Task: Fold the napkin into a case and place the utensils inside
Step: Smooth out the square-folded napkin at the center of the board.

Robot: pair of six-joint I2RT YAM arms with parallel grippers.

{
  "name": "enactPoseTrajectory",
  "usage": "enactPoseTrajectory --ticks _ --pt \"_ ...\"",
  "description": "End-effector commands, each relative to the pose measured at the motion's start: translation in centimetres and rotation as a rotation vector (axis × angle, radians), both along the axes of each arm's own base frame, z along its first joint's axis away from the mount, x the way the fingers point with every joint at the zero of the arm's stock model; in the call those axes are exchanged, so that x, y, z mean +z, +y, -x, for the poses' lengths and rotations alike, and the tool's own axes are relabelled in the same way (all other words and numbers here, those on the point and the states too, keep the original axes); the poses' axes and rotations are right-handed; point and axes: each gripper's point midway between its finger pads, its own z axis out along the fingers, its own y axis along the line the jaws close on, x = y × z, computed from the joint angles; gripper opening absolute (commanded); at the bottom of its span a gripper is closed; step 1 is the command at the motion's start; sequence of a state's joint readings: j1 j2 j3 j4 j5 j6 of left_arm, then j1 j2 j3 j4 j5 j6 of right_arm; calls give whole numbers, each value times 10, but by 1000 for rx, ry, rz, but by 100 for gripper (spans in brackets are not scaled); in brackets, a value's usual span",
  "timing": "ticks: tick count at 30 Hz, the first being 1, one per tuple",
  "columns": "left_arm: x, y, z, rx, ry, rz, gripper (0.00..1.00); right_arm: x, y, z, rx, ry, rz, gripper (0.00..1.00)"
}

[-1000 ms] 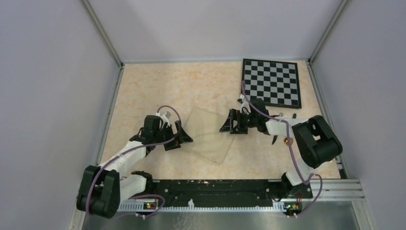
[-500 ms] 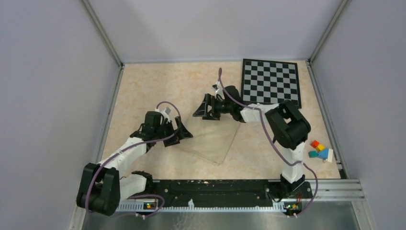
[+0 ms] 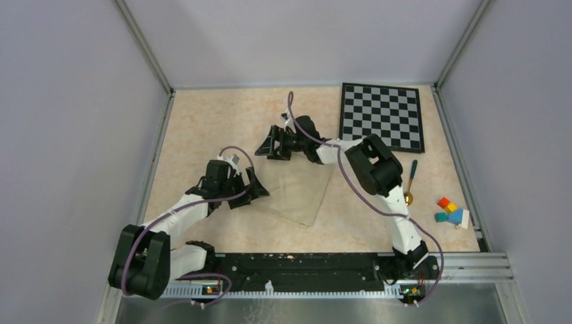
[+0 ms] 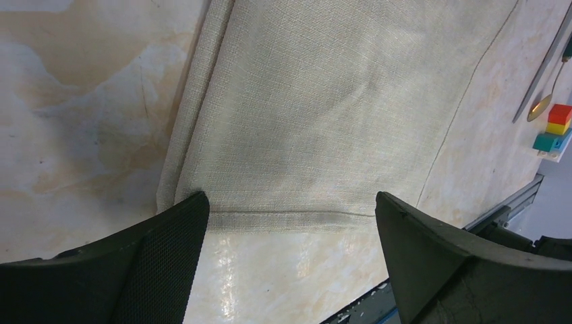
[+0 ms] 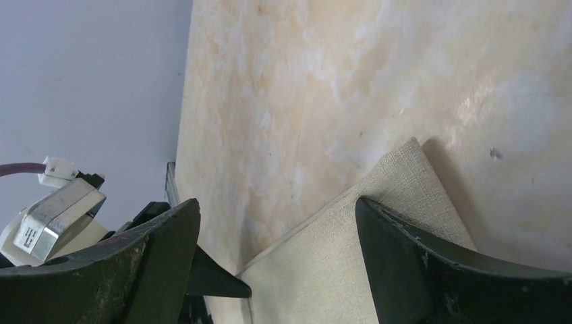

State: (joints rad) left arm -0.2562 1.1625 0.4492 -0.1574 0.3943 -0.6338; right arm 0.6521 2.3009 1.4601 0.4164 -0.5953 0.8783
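The beige napkin (image 3: 295, 191) lies flat mid-table, with a fold along one side (image 4: 202, 101). My left gripper (image 3: 255, 196) is open at its left edge, and in the left wrist view the left gripper (image 4: 290, 202) straddles the hem with nothing between the fingers. My right gripper (image 3: 265, 146) is open over the napkin's far corner (image 5: 405, 169); the right gripper (image 5: 276, 209) holds nothing. The spoon (image 3: 409, 182), gold bowl and dark handle, lies at the right. The silver knife (image 4: 539, 67) lies beside the spoon (image 4: 537, 108). No case shape shows.
A black-and-white checkered board (image 3: 382, 116) lies at the far right. Small coloured blocks (image 3: 450, 210) sit near the right rail, also the coloured blocks (image 4: 554, 128) in the left wrist view. Grey walls enclose the table on three sides. The black base rail (image 3: 303, 264) runs along the near edge.
My right arm has swung from the napkin's right side to its far left corner, uncovering the spoon and blocks. The left gripper has barely moved. Both stay open.
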Motion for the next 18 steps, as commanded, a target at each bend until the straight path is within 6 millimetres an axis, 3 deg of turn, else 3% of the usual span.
enactPoseTrajectory --ticks 1,4,7,9,12,14,16,18 --pt "-28 22 17 50 63 -112 99 -41 -16 -27 -26 -46 135 85" --pt "-16 18 15 34 31 -89 99 -23 -11 -31 43 -93 152 86" --pt "13 2 9 -22 -25 4 99 19 -6 -29 113 -136 144 88" --pt "40 -6 2 -37 -88 53 99 52 -16 -19 128 -138 186 89" --pt "64 -6 -11 -18 -168 57 99 88 -35 4 128 -159 196 90" --pt "70 -3 -21 6 -195 44 99 97 -47 29 125 -129 155 90" --pt "68 2 -27 38 -182 12 99 93 -60 59 112 -80 107 88" --pt "67 5 -31 50 -173 -14 99 80 -74 86 95 -54 106 77"
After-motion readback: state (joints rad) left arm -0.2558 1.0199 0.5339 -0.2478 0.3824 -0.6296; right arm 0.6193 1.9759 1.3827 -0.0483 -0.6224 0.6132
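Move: The folded napkin's middle lies about 13 cm to the left gripper's right and some 3 cm ahead, roughly 2 cm lower. From the right gripper it is about 13 cm back, 8 cm to the right and 3 cm lower. The napkin's far corner sits roughly 3 cm ahead of the right fingers and 1 cm to their left; the chessboard is some 40 cm to the right gripper's right and 15 cm ahead. Finish the right gripper's outward stroke at the napkin's far corner with 2 cm more forward, then lift it off and sweep right, back and up, about 6 cm each way from there, over the cloth. Hold the left gripper low by the napkin's left edge, easing slightly forward, then raise it about 5 cm clear of the cloth. Keep both grippers open. ##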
